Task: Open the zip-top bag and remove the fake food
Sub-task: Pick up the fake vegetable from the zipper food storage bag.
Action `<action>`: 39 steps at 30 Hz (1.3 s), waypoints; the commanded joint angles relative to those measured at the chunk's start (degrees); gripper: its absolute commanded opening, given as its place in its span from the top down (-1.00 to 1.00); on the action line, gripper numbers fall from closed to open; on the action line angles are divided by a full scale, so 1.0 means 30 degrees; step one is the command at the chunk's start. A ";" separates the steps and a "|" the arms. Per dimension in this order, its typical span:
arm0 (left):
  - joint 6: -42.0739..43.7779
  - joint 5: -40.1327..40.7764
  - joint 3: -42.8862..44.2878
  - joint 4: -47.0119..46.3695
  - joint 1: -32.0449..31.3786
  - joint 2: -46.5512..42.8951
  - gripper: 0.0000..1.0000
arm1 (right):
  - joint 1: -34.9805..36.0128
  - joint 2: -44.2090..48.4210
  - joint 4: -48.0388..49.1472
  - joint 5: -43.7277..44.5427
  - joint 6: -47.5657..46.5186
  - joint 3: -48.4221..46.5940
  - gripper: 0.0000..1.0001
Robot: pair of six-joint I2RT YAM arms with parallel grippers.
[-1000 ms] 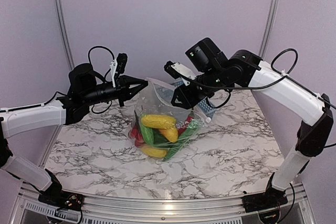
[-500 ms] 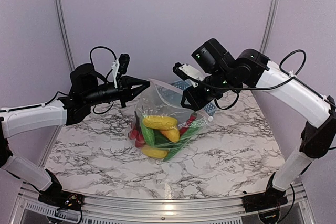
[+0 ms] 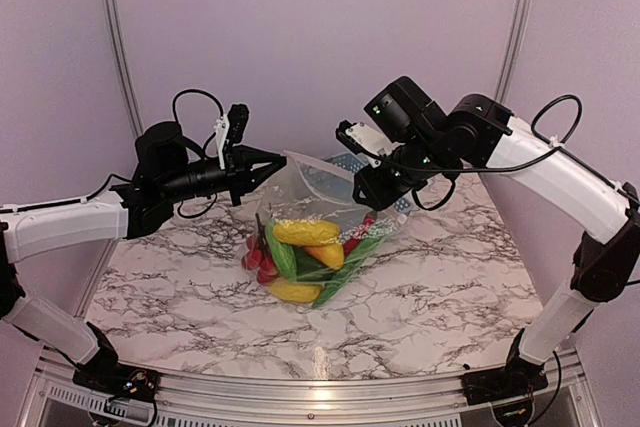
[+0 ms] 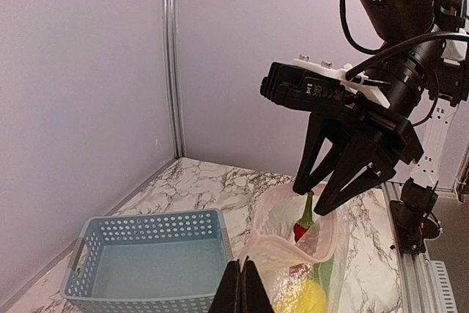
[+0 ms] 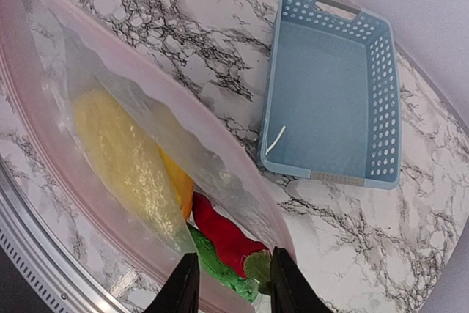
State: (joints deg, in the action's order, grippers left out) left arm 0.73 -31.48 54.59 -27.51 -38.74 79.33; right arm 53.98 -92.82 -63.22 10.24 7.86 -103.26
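The zip-top bag (image 3: 325, 209) stands on the marble table with its mouth up and wide open. My left gripper (image 3: 277, 157) is shut on the bag's pink zip strip (image 4: 293, 248) at the left corner of the mouth. Just inside the right side of the mouth, my right gripper (image 3: 362, 197) is open, its fingertips (image 5: 282, 258) either side of a red chili (image 5: 220, 229), apart from it. The fake food fills the bag: yellow corn (image 3: 304, 233), green pieces (image 5: 220, 275), small red fruits (image 3: 262, 267).
A blue-grey lattice basket (image 5: 330, 93) sits on the table behind the bag, mostly hidden by the right arm in the top view. Purple walls close in the back and sides. Marble table (image 3: 440, 297) stretches in front of the bag.
My right gripper has shifted a little to the right, and the bag's mouth has stretched wider. The left gripper has kept its hold and barely moved.
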 commanded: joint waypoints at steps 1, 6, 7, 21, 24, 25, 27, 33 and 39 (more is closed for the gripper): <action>0.0283 -0.0223 0.0817 -0.0016 -0.0065 0.0282 1.00 | -0.0121 -0.0028 -0.0660 0.0527 0.0382 -0.0086 0.36; 0.0338 -0.0412 0.0789 0.0052 -0.0065 0.0245 1.00 | -0.0121 -0.0043 -0.0717 0.0880 0.0556 -0.0253 0.37; 0.0356 -0.0430 0.0763 0.0042 -0.0065 0.0231 1.00 | -0.0121 -0.0048 -0.0752 0.0939 0.0612 -0.0327 0.38; 0.0342 -0.0495 0.0742 -0.0063 -0.0094 0.0213 1.00 | -0.0121 0.0018 -0.0823 0.1420 0.1143 0.0351 0.57; 0.0313 -0.0494 0.0737 -0.0116 -0.0094 0.0217 1.00 | -0.0113 0.0175 -0.0669 0.1542 0.1161 0.0766 0.56; 0.0291 -0.0470 0.0731 -0.0136 -0.0094 0.0217 1.00 | -0.0105 0.0199 -0.0647 0.1586 0.1197 0.0862 0.56; 0.0269 -0.0450 0.0759 -0.0126 -0.0090 0.0216 1.00 | -0.0121 0.0299 -0.0467 0.1596 0.1197 0.1070 0.57; 0.0304 -0.0385 0.0788 0.0026 -0.0123 0.0217 1.00 | -0.0121 0.0538 0.0141 0.1758 0.1191 0.0919 0.72; 0.0269 -0.0074 0.0869 0.0216 -0.0123 0.0432 1.00 | -0.0121 0.0667 0.0931 0.1576 0.1118 0.0321 0.96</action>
State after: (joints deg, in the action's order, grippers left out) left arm 1.13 -32.42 55.24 -27.11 -38.74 79.75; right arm 53.98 -92.68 -62.96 14.68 10.98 -99.81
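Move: The red pepper leans in the open bag with its green stem up near the right fingertips; its middle lies about 7 cm below that hand, 3 cm to its left and 2 cm back. The yellow squash lies some 13 cm left and 3 cm back, 10 cm down, the green vegetable about 5 cm left, 7 cm back, 14 cm down. The basket stands roughly 20 cm ahead and 5 cm right. From the left hand, the pepper is 15 cm right, 5 cm back, 12 cm below. The right fingers close on the red pepper's green stem inside the bag mouth, nearly shut by the end. Before that the hand eases about 1.5 cm to the right, partly narrowing its fingers, and dips some 2 cm down over the stem, turning about 5 degrees clockwise. The left hand stays in place, still pinching the bag's rim. ##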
